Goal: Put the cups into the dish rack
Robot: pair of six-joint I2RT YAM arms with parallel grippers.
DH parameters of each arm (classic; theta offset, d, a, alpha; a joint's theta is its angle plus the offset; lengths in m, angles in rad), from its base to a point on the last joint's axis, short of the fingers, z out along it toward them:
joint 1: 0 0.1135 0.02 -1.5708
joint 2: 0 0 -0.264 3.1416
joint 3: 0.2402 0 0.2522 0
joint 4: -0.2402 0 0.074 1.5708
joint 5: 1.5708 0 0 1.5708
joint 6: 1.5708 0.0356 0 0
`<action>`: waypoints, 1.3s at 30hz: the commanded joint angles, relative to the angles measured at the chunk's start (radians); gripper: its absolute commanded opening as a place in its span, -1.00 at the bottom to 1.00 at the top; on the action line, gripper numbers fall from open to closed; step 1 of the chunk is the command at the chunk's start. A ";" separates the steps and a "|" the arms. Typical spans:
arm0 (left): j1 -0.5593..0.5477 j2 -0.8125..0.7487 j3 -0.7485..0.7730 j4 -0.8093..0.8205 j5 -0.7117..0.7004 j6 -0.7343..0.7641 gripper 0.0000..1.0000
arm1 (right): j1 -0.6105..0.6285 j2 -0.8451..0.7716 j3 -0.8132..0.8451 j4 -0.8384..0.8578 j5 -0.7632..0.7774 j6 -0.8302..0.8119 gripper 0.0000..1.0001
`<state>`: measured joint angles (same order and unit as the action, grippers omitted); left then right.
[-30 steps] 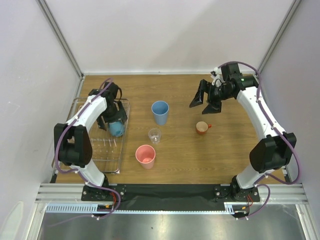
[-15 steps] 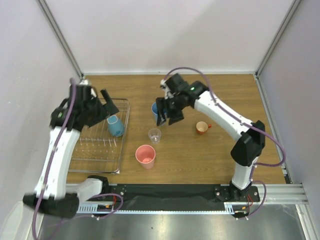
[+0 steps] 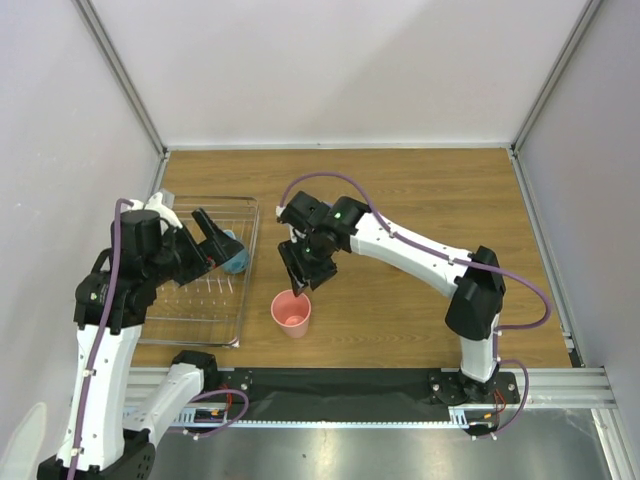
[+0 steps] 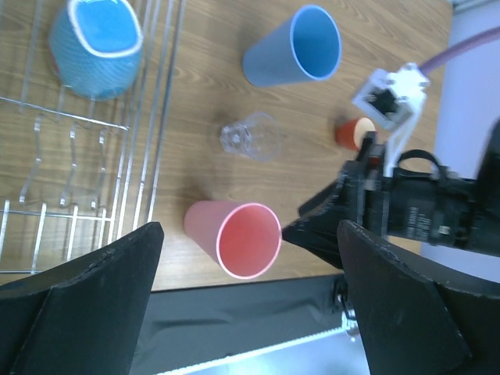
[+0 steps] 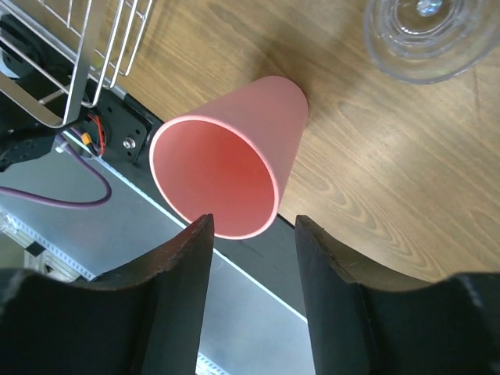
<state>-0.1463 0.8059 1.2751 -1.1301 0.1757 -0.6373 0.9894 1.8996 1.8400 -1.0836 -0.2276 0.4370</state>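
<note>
The pink tumbler (image 3: 291, 312) stands upright near the table's front edge. My right gripper (image 3: 298, 282) hangs open just above its far rim; in the right wrist view the gripper (image 5: 254, 293) is open just short of the tumbler (image 5: 226, 168). The blue-grey mug (image 3: 235, 255) lies in the dish rack (image 3: 200, 305). My left gripper (image 3: 212, 236) is open and empty, raised above the rack. The left wrist view shows the light-blue tumbler (image 4: 293, 56), tiny clear glass (image 4: 250, 138) and orange mug (image 4: 353, 133) on the table. In the top view the right arm hides these.
The rack's wire corner (image 5: 86, 55) shows left of the pink tumbler in the right wrist view, with the black base strip and cables below it. The table's near edge runs just in front of the tumbler. Side walls stand left and right.
My right arm swung from the far right across the table to above the pink tumbler. My left gripper rose away from the blue-grey mug in the rack.
</note>
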 commanded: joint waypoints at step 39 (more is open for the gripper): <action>-0.035 -0.119 -0.181 1.082 0.708 -0.251 0.99 | -0.477 -0.603 -0.366 0.775 -0.889 0.430 -1.00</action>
<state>-0.1608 0.6735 1.1080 -0.2161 0.8249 -0.8383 0.5167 1.2980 1.4849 -0.4919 -0.9806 0.7330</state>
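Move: The pink cup's middle is about 3 cm back, 3 cm left and 9 cm below the right hand. The clear glass stands some 7 cm ahead and 1 cm right of that hand; the dish rack's middle is roughly 6 cm ahead, 21 cm left. From the left hand, the pink cup is about 3 cm back, 12 cm right and 21 cm below. Right hand dips 5 cm, pinches the pink cup's rim and lifts, tilting, 28 cm; left rises 15 cm. ##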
